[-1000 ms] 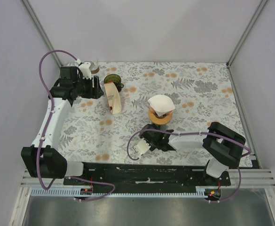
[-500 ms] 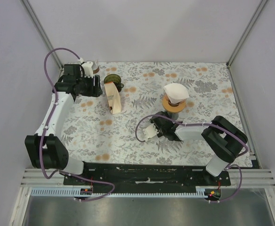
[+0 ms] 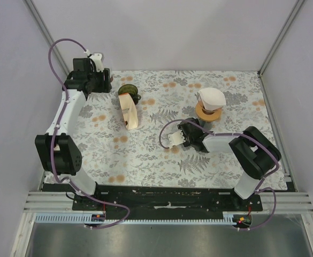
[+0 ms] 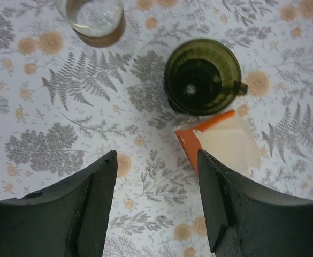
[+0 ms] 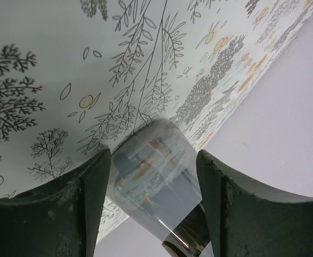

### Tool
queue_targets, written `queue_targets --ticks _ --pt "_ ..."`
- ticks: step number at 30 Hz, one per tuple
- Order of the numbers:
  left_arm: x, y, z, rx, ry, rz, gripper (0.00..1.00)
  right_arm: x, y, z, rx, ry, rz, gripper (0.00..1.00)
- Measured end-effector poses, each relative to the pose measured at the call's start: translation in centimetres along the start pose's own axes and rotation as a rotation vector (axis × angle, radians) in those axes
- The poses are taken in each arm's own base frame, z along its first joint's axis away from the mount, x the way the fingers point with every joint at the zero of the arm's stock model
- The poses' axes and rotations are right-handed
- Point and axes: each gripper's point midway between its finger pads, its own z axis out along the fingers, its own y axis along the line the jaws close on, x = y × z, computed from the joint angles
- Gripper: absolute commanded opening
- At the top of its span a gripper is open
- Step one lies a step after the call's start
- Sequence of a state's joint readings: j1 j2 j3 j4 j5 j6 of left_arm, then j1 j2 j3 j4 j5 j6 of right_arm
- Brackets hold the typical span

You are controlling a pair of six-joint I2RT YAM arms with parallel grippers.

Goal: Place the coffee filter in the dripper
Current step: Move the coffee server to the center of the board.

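The dark green dripper stands at the far left, also in the left wrist view. Just in front of it an orange holder with cream coffee filters stands, also in the left wrist view. My left gripper hovers left of the dripper, open and empty. My right gripper is opening at a glass carafe with a brown collar and a white paper cone on top.
A small clear glass with a brown base stands at the far left corner, by my left gripper. The flowered cloth covers the table. Grey walls close the back and both sides.
My right gripper has carried the carafe with its white cone from the table's middle toward the far right. My left arm has drawn back toward the far left corner.
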State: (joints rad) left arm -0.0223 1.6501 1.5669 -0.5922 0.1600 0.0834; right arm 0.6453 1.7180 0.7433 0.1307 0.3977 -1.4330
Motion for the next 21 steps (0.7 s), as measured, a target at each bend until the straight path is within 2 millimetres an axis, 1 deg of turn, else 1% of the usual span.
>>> queue_targets --ticks 1,3,5,7,9,10,11,15,17,18,21 --pt "-0.6 0.6 0.5 -0.026 -0.017 -0.016 0.67 -0.1 -0.1 0.0 0.001 -0.005 0.005 0.79" --pt "-1.5 1.8 1.4 -0.071 -0.056 -0.054 0.67 -0.6 -0.3 -0.1 0.003 -0.017 0.011 0.98" --pt "-2.4 3.4 2.2 -0.128 -0.102 -0.1 0.67 -1.3 -0.9 -0.4 0.019 -0.032 0.023 0.98" --pt "-3.1 4.7 3.0 -0.17 -0.124 -0.14 0.67 -2.5 -1.5 -0.8 0.038 -0.07 0.038 0.98" --pt "-4.5 6.1 4.2 -0.209 -0.149 -0.185 0.67 -3.6 -1.6 -1.2 0.046 -0.098 0.048 0.98" --pt "-5.4 6.8 5.1 -0.226 -0.171 -0.206 0.67 -4.2 -1.7 -1.3 0.052 -0.113 0.049 0.98" --pt "-5.9 7.3 6.0 -0.236 -0.182 -0.222 0.67 -4.7 -1.9 -1.5 0.061 -0.124 0.053 0.98" --pt "-6.2 8.5 9.1 -0.261 -0.174 -0.257 0.66 -6.3 -3.6 -2.8 0.13 -0.169 0.109 0.98" --pt "-6.7 9.1 10.8 -0.268 -0.176 -0.274 0.65 -7.1 -4.9 -3.6 0.162 -0.194 0.155 0.98" --pt "-6.8 9.5 11.8 -0.272 -0.173 -0.285 0.65 -7.8 -6.3 -4.3 0.189 -0.218 0.191 0.98" --pt "-6.6 10.2 13.8 -0.282 -0.159 -0.303 0.63 -9.1 -9.3 -6.1 0.243 -0.278 0.263 0.98"
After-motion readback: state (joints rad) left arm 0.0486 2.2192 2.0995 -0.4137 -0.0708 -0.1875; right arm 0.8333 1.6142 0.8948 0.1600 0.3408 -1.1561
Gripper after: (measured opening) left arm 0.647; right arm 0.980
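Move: The glass coffee server stands about 20 cm ahead of the open left hand, 3 cm to its left and some 19 cm below. The green cup is about 12 cm ahead of that hand and 6 cm right, the filter holder 3 cm ahead and 7 cm right, both roughly as far below. The dripper on its glass base stands at the right hand's fingers, its middle about 2 cm ahead, 1 cm right and 4 cm higher. Left reaches some 17 cm forward-left towards the server; right opens, freeing the dripper's glass base, withdrawing left and up. ##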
